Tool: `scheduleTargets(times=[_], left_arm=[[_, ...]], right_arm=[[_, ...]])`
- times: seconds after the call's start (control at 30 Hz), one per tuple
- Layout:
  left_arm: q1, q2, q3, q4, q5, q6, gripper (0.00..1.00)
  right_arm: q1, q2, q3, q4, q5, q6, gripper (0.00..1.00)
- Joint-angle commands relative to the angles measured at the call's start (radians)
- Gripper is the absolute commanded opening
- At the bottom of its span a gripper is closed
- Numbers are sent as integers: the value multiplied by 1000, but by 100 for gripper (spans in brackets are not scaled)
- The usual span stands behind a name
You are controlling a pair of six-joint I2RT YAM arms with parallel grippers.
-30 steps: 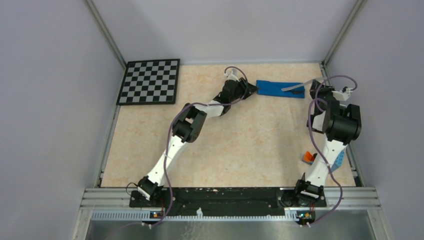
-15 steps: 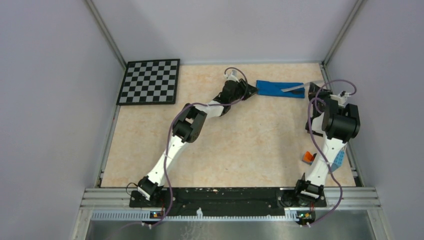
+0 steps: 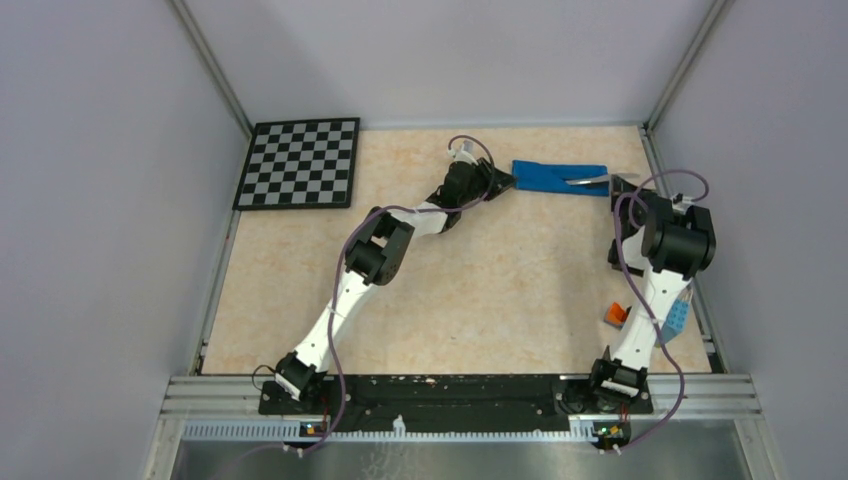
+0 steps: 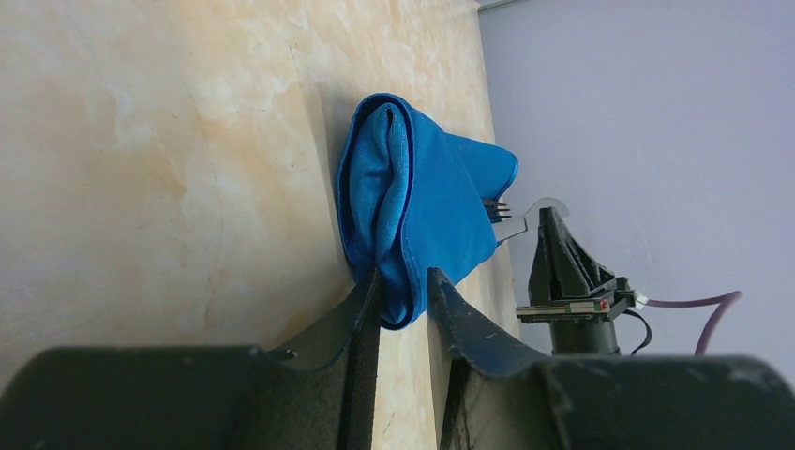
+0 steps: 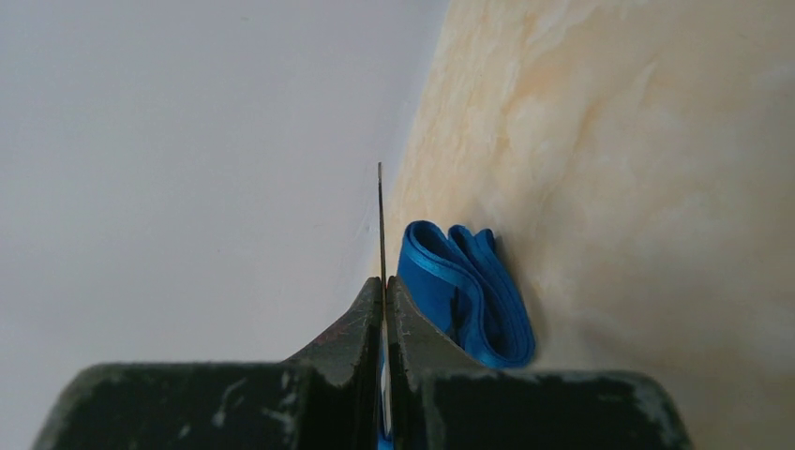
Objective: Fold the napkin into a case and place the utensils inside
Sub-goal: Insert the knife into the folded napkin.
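Note:
The napkin [image 3: 558,176] lies as a narrow, folded blue case at the back of the table. My left gripper [image 3: 507,180] is at its left end, and in the left wrist view its jaws pinch the rolled end of the cloth [image 4: 412,216]. My right gripper [image 3: 617,187] is at the case's right end, shut on the pale knife [image 3: 588,181], which the right wrist view shows edge-on as a thin blade [image 5: 380,216] beside the blue folds [image 5: 464,300]. Dark fork tines [image 4: 497,208] poke out of the cloth's far end next to the knife [image 4: 534,214].
A black-and-white checkerboard [image 3: 300,163] lies at the back left. An orange piece [image 3: 617,315] and a light blue item [image 3: 677,318] sit near the right arm's base. Grey walls with metal rails close in the table on three sides.
The right arm has drawn slightly nearer and leftward, bringing the knife lower over the napkin's right end. The left arm has stayed in place at the left end.

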Motion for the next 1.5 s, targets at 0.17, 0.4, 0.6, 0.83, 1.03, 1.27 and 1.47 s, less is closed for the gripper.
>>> scheduleTargets(times=[0.17, 0.4, 0.6, 0.83, 1.03, 1.27, 1.47], left_arm=[[0, 29, 8, 2, 13, 0, 29], [-2, 32, 8, 7, 17, -3, 28], [-4, 29, 10, 11, 18, -5, 28], [-6, 28, 8, 11, 15, -3, 28], [-7, 28, 7, 13, 16, -2, 27], [-7, 28, 0, 17, 13, -4, 28], [-7, 23, -25, 22, 7, -11, 31]], right_arm=[[46, 27, 54, -57, -6, 82, 0], [80, 43, 62, -78, 1, 108, 0], [114, 45, 67, -92, 22, 127, 0], [149, 34, 55, -111, 44, 122, 0], [164, 29, 44, -119, 58, 118, 0], [167, -55, 24, -213, 36, 30, 23], [166, -159, 20, -417, 19, -80, 56]])
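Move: Some 15 cm to the left of the right hand, about 1 cm ahead and 5 cm below, is the mouth of the folded napkin's pocket, where the handle end of the gripped knife already points. The fork's tines show about 8 cm left, 1 cm ahead and 5 cm below; the napkin's right end is about 5 cm left, 2 cm ahead and 5 cm below. From the left hand, at the napkin's left end, the mouth lies about 16 cm right, level fore and aft, 2 cm lower. Sliding the knife handle-first into the pocket, the right hand first sinks about 3 cm as it sets off, then travels left roughly 7 cm with a little forward, levelling the knife with a slight roll. It stops there, opens its fingers about halfway to let go of the blade end, and begins to ease up. The left hand stays put with the napkin's end between its fingers. ##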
